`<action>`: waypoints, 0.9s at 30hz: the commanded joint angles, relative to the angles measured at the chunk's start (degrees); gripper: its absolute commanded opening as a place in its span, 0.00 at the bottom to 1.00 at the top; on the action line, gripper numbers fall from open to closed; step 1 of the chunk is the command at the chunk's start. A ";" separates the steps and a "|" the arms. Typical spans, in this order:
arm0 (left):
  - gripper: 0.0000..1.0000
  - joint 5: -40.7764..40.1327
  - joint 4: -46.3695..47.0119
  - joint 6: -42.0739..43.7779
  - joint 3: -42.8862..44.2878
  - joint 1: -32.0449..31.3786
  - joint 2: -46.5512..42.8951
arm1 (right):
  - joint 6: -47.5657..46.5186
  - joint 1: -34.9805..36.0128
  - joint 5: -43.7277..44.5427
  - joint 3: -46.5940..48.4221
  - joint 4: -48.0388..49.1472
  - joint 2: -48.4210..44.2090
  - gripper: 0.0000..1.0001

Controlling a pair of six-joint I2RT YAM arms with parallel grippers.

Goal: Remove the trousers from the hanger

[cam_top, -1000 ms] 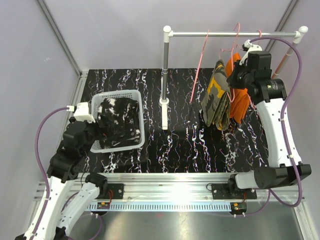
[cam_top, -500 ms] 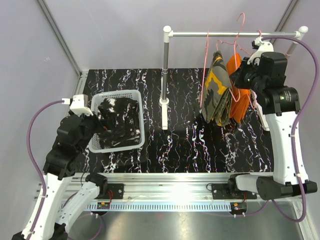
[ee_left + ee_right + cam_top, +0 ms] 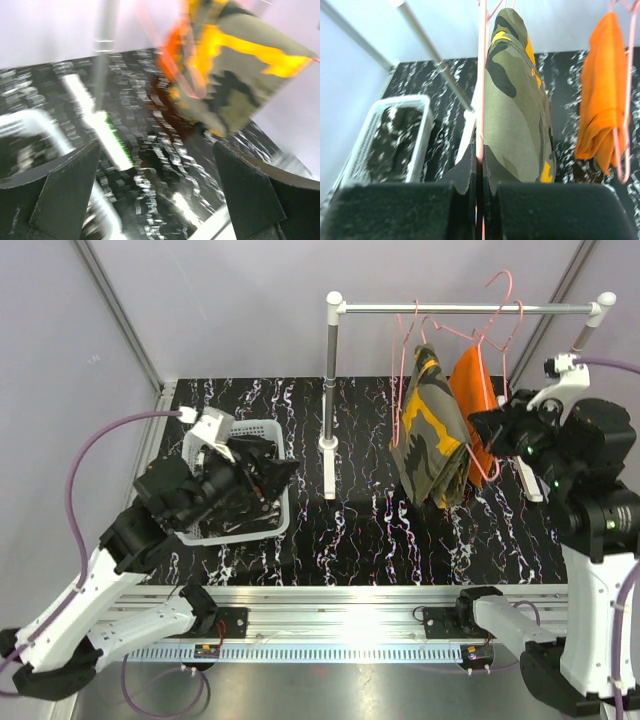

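Camouflage trousers [image 3: 432, 430] hang on a pink hanger lifted off the rail, and orange trousers [image 3: 470, 390] hang on a pink hanger [image 3: 497, 285] from the rail. In the right wrist view my right gripper [image 3: 480, 167] is shut on a pink hanger wire [image 3: 481, 75] that runs up the left side of the camouflage trousers [image 3: 517, 125]. The orange trousers [image 3: 601, 100] hang further right. Dark trousers [image 3: 235, 495] lie in the white basket [image 3: 283, 515]. My left gripper [image 3: 275, 472] is open over the basket's right side. Its blurred wrist view faces the camouflage trousers [image 3: 240, 75], with nothing between the fingers [image 3: 65, 192].
The rail [image 3: 470, 308] rests on a white post [image 3: 331, 390] at mid table and a slanted support [image 3: 585, 335] at the right. Grey walls close in the left and back. The black marbled tabletop [image 3: 350, 530] lies between basket and clothes.
My right arm has pulled back toward the near right with the hanger wire, and the hangers have swung and tilted. My left arm has risen from beside the basket and swung right.
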 commanded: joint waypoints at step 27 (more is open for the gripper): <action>0.99 -37.49 34.32 29.77 16.18 -51.45 39.17 | 10.67 -0.17 -18.04 -7.49 5.32 -24.91 0.00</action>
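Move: The camouflage trousers, hanging on the pink hanger already held by the right gripper, lie about 24 cm to the left hand's right, 9 cm farther out and 3 cm lower. The rack's left post stands about 20 cm ahead of the left hand and 8 cm to its right. From the right hand, the camouflage trousers are about 6 cm ahead, 7 cm left and 9 cm below. The orange trousers hang about 17 cm ahead of that hand, 3 cm right and 13 cm below. Keep the right fingers shut on the hanger wire and draw it about 15 cm back from the rack, drifting slightly left and turning the wrist some 15 degrees counter-clockwise. Meanwhile sweep the wide-open left gripper about 26 cm right and 14 cm back to the near edge of the camouflage trousers, turning it clockwise and tipping its fingers up; don't close it yet. ##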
